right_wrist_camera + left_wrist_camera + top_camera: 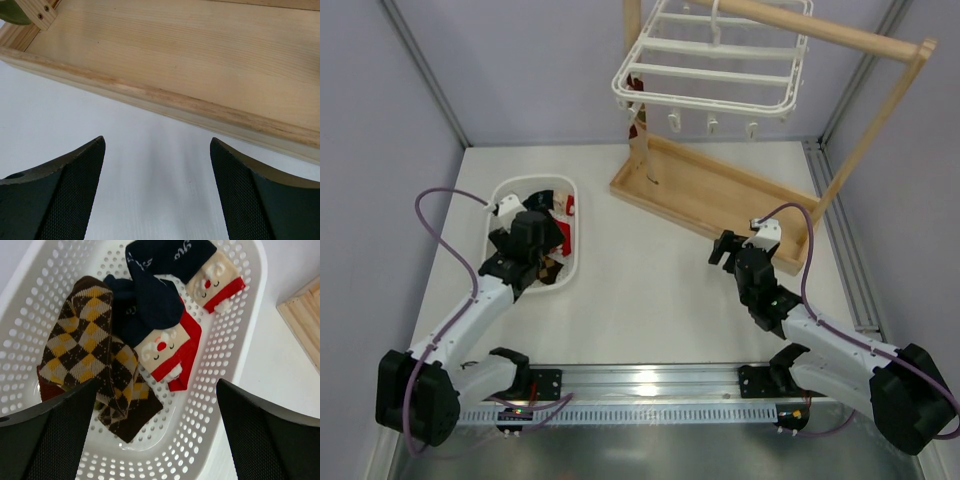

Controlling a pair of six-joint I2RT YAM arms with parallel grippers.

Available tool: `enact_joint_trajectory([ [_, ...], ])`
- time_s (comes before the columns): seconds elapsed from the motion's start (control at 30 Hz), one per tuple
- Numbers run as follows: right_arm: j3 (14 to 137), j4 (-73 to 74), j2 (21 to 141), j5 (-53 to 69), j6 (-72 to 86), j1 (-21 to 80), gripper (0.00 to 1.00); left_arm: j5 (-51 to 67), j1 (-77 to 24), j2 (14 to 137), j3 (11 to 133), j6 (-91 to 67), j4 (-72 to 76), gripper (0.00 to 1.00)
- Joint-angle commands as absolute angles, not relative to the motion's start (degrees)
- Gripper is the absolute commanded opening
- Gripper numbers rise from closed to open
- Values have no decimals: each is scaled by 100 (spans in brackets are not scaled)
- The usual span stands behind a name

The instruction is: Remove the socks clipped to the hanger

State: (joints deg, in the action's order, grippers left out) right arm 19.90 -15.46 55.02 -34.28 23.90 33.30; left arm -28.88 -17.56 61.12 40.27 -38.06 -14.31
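Note:
The white hanger hangs from the wooden rail at the top. One dark reddish sock dangles from its near left corner, beside the wooden post; the other near clips hang bare. Several socks lie in the white slotted basket: a brown-black argyle one, navy ones with cream and red Santa cuffs, and a dark red one. My left gripper hovers over the basket, open and empty. My right gripper is open and empty above the table, just before the wooden tray.
The wooden rail stand has a long tray base running diagonally at the back right, with upright posts at both ends; its near rim lies just beyond my right fingers. The inside of the basket sits below my left fingers.

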Motion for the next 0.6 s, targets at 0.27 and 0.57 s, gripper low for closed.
enact_joint_trajectory([
  [0.27, 1872, -2003, 5537, -3305, 2479, 3199, 86, -3322, -2618, 5862, 4386, -3473, -705, 100],
  [0.57, 1591, -2672, 5607, -2269, 2549, 2672, 86, -1918, -3120, 6931, 4578, -2575, 2212, 100],
])
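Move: The last sock, hanging at the hanger's left corner, is roughly 18 cm ahead of the left hand and 23 cm to its right, its middle some 5 cm higher. The basket holding the removed socks lies underneath, its middle about 4 cm farther out and 12 cm down; the wooden tray's left corner is around 16 cm ahead, 16 cm right and 13 cm below. From the right hand the hanging sock is about 17 cm ahead, 20 cm left and 8 cm higher. Rightward and climbing, gathering speed after a slight drawback, the empty left hand leaves its place over the basket and heads for the last hanging sock, about 10 cm right and 7 cm up, pushing a little forward near the end. The wrist swings clockwise and tips the fingers up, each by just under 20 degrees; the fingers stay wide open, touching nothing. ##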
